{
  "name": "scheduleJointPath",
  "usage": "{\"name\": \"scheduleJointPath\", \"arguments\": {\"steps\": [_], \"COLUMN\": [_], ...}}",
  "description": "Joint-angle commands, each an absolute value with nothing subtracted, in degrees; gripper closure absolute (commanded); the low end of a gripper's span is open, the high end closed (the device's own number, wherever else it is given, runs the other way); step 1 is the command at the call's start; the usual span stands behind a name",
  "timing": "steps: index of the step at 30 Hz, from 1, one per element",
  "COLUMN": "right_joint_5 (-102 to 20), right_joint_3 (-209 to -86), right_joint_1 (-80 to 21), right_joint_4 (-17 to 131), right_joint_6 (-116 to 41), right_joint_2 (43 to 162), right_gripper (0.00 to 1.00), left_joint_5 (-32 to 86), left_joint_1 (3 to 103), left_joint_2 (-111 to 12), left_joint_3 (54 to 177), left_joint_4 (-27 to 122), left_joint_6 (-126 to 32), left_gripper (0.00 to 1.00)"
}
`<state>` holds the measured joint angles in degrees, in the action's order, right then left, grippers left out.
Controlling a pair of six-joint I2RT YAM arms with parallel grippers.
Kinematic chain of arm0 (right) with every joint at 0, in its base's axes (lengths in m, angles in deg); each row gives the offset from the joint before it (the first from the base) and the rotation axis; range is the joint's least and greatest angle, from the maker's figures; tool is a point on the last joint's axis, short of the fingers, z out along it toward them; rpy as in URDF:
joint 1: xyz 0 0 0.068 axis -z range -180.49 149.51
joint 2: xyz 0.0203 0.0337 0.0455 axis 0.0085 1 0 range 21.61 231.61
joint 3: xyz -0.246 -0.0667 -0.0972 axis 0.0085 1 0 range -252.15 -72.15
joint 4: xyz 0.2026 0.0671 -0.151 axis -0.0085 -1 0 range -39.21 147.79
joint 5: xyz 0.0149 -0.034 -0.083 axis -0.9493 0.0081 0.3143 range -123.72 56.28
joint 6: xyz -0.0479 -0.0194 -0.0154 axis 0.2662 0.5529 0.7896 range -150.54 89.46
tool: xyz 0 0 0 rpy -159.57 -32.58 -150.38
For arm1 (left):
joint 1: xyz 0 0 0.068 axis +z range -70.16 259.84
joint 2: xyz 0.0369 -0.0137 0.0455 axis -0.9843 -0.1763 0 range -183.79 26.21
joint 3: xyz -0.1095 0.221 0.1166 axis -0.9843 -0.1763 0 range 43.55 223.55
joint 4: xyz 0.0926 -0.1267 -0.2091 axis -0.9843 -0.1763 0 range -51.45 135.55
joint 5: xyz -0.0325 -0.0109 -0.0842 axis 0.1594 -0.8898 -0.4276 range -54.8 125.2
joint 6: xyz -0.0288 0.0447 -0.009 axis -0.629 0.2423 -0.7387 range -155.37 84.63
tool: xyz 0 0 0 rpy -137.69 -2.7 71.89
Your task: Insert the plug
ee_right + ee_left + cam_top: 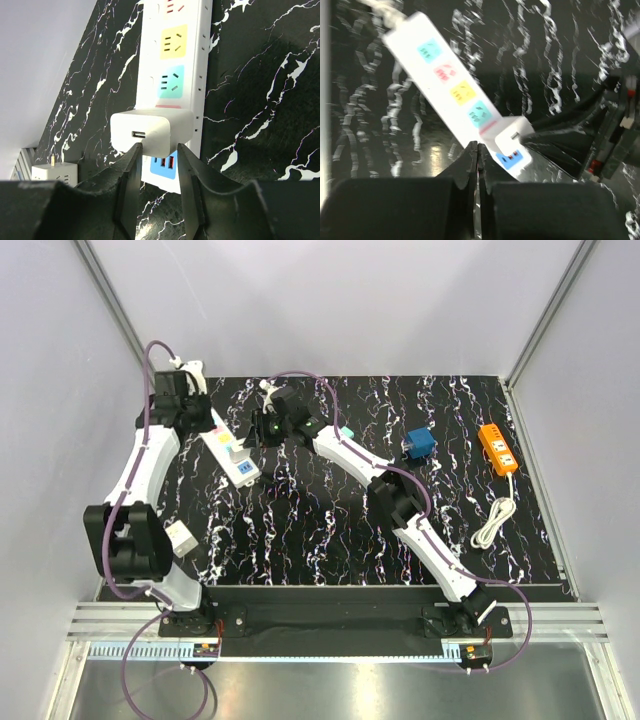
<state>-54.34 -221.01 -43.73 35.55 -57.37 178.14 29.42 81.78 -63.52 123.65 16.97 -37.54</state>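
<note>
The white power strip (175,60) lies on the black marble table, with coloured sockets and a blue USB panel (162,167) at its near end. A white plug (152,130), a cube with a USB port, sits on the strip just above that panel. My right gripper (157,150) has its jaws parted, and its fingertips (134,152) stand against the plug's near face, not around it. My left gripper (478,150) is shut with nothing in it, its tips high above the strip's far part.
A second white adapter (180,537) lies at the table's front left. A blue box (420,444) and an orange power strip (497,448) with a coiled white cord (493,522) lie on the right. Grey walls enclose the table.
</note>
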Motion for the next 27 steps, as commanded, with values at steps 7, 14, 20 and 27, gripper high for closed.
{"name": "scheduleJointPath", "arguments": {"steps": [7,14,20,27], "right_joint_5": [-55.08,-55.34,-55.25,-55.16], "right_joint_3": [-222.35,-222.36,-222.53,-222.88], "right_joint_1": [-45.22,-45.31,-45.31,-45.31], "right_joint_4": [31.77,31.86,31.95,31.86], "right_joint_6": [-56.38,-56.38,-56.21,-56.21], "right_joint_2": [180.96,180.96,180.78,180.87], "right_gripper": [0.59,0.59,0.59,0.59], "left_joint_5": [15.95,15.77,15.34,22.62], "left_joint_1": [82.22,82.39,82.48,82.39], "left_joint_2": [-71.07,-73.28,-73.37,-76.26], "left_joint_3": [124.76,123.97,125.29,123.19], "left_joint_4": [11.89,11.71,12.68,13.46], "left_joint_6": [-43.01,-43.28,-43.81,-44.68], "left_gripper": [1.00,1.00,1.00,1.00]}}
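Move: The white plug stands on the power strip roughly 5 cm to the left hand's right, 2 cm ahead and about 12 cm below its shut fingertips. The strip's middle lies some 4 cm farther out than the plug and 3 cm to its left; the strip's blue USB patch is about 4 cm nearer the base than the plug and 2 cm to its right. From the right hand's fingertips the plug's middle is about 3 cm left, 1 cm ahead, 1 cm lower. Down and somewhat to the right, the left hand drops about 8 cm towards the plug, drawing back slightly, its shut fingers tipping some 15 degrees steeper and its left side rolling down. It then nearly stops with the tips close to the plug's near left side; touch can't be made out. The right hand stays still, its fingers still at the plug's right end. ##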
